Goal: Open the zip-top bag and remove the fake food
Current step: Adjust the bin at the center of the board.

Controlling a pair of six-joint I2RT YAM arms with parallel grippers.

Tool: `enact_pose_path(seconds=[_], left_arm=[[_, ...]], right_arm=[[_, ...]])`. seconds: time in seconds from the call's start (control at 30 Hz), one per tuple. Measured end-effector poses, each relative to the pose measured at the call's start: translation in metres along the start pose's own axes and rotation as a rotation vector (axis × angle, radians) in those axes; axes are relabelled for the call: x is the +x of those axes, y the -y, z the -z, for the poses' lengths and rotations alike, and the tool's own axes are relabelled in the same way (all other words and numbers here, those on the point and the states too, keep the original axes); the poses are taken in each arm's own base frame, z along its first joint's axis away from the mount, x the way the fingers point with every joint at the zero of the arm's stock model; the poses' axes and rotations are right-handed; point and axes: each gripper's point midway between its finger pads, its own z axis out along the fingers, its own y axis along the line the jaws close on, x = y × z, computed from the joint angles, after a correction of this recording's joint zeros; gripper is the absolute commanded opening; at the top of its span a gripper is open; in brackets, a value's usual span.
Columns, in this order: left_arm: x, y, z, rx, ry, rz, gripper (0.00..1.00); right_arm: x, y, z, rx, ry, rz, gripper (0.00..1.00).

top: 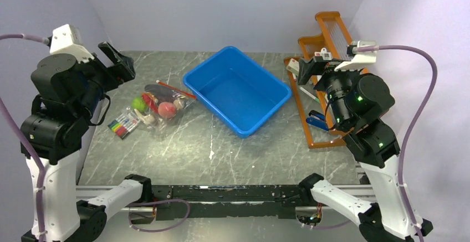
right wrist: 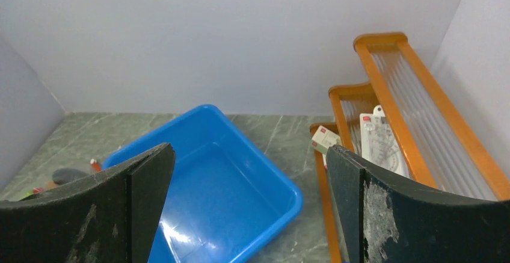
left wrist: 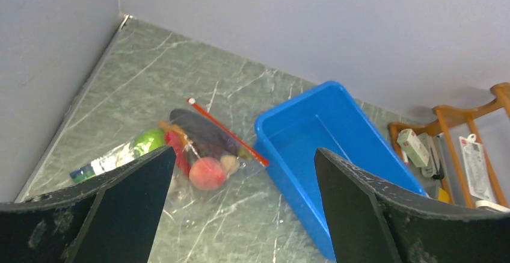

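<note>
The zip-top bag [top: 166, 104] lies flat on the table left of centre, and its red-orange zip strip [top: 176, 90] faces the blue bin. The fake food is inside it: a green ball [left wrist: 150, 141], a purple eggplant [left wrist: 201, 132], a pink-red peach [left wrist: 207, 173] and a beige bulb [left wrist: 229, 163]. My left gripper [top: 119, 60] hangs open above the table's left edge, well above and to the left of the bag, with nothing between its fingers. My right gripper [top: 304, 67] is open and empty too, raised beside the rack and looking over the bin.
A blue bin [top: 244, 133] stands in the middle, right of the bag, with nothing in it. A pack of coloured markers [top: 123, 124] lies by the bag's left end. An orange wooden rack [top: 332, 37] with small items stands at the right wall.
</note>
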Motion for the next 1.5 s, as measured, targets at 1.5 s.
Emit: enact_pose_path(seconds=[1.5], left_arm=[[0.226, -0.066, 0.013, -0.034, -0.423, 0.143, 0.98]], right_arm=[[0.365, -0.226, 0.030, -0.552, -0.815, 0.452, 1.00]])
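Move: From the right hand, the bin's middle lies some 15 cm ahead, about 20 cm to the left and roughly 43 cm below; the wooden rack stands about 20 cm ahead and 22 cm to the right, nearly as far down. From the left hand, the bin is about 16 cm ahead and 32 cm to the right. The bag of food lies some 13 cm straight ahead of that hand, and the marker pack about 4 cm ahead and 16 cm left, all well over 40 cm down. The right hand heads for the near-left wall of the bin, sweeping about 35 cm down and 25 cm left in an arc, a little forward then back, finally easing forward and right; open fingers tip down some 40 degrees, left side dropping, swinging counter-clockwise then partly back. The left hand sinks about 23 cm and draws back 5 cm, tipping down, fingers wide open. ##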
